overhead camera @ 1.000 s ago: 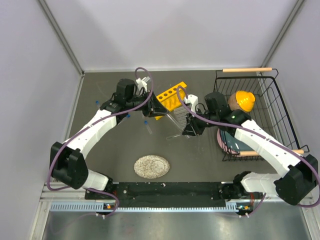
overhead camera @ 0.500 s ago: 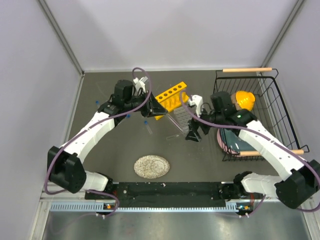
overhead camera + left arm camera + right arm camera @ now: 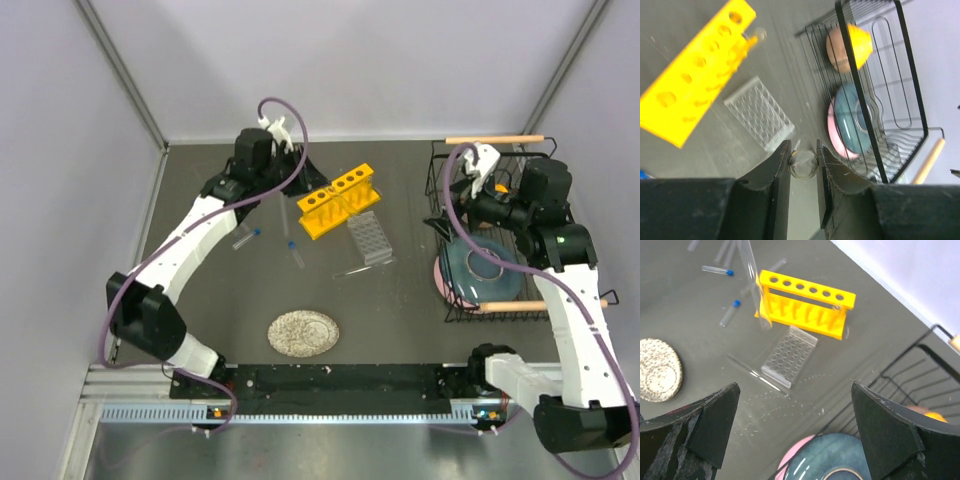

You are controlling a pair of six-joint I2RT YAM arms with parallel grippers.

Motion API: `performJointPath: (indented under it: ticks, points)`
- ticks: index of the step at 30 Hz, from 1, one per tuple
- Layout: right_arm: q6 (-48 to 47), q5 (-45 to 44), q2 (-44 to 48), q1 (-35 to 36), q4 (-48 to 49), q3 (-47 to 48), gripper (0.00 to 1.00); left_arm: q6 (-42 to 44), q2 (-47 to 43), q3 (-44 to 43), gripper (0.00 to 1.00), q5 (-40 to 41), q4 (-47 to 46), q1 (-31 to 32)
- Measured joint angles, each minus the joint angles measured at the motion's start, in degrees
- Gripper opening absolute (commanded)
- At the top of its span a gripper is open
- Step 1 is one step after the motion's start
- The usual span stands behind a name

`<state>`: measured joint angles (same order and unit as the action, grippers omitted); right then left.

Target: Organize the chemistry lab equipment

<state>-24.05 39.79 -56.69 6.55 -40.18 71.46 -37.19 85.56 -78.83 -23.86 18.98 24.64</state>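
Note:
The yellow test-tube rack point(image 3: 340, 200) stands mid-table, also in the right wrist view point(image 3: 807, 302) and the left wrist view point(image 3: 695, 75). The small clear gridded rack point(image 3: 368, 238) lies flat just in front of it. My left gripper point(image 3: 298, 165) hovers behind the yellow rack's left end, shut on a clear glass tube point(image 3: 803, 164) seen end-on between its fingers; that tube point(image 3: 752, 282) hangs tilted. A thin glass tube point(image 3: 757, 372) lies by the gridded rack. Two blue-capped vials point(image 3: 245, 237) point(image 3: 295, 250) lie to the left. My right gripper point(image 3: 465, 205) is open and empty over the basket.
The black wire basket point(image 3: 535, 170) at the right holds a teal bowl point(image 3: 840, 460) on a pink one and a yellow-orange bowl point(image 3: 850, 45). A speckled grey plate point(image 3: 303, 333) lies near the front. More tubes point(image 3: 722, 250) lie at the back left.
My right gripper opened by the clear gridded rack and drew back to the right, above the basket. My left gripper moved a little back, still shut on its tube.

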Motion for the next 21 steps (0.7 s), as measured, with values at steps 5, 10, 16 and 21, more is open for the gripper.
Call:
performJointPath:
  ticks: [5, 10, 16, 21]
  points:
    - [1.9, 3.4, 0.1, -7.3, 3.8, -5.2, 0.95, 4.2, 7.4, -11.9, 0.08, 7.0, 1.5, 1.6]
    - [4.3, 7.6, 0.7, -11.7, 6.9, -11.8, 0.95, 9.9, 15.5, -23.8, 0.08, 14.2, 4.6, 4.3]
    - [5.8, 11.6, 2.0, -13.7, 9.0, -15.5, 0.95, 16.6, 23.9, -35.8, 0.08, 22.7, 9.7, 8.1]
    - [6.3, 13.7, 3.5, -13.8, 9.5, -16.0, 0.95, 20.3, 27.7, -40.7, 0.08, 27.4, 12.7, 10.4]
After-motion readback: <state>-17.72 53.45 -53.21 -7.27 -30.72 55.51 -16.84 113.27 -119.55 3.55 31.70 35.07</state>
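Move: The left gripper already holds the clear test tube. The yellow rack it is bound for is centred about 14 cm ahead, 4 cm to the right and some 22 cm below. The clear well plate lies roughly 4 cm ahead and 12 cm right, and a loose blue-capped tube about 1 cm back and 7 cm left, both some 25 cm down. From the empty right gripper the rack is about 23 cm ahead, 19 cm left and 27 cm below. Carry the held tube with the left gripper about 11 cm forward and 6 cm right towards the rack's far-end holes, rising some 3 cm at first, then starting to sink. On the way, roll the hand left side up and swing the fingers more forward, some 30 degrees in all, to bring the tube upright; keep the grip. Let the open right gripper sink about 6 cm and ease 3 cm right, clear of the rack. ##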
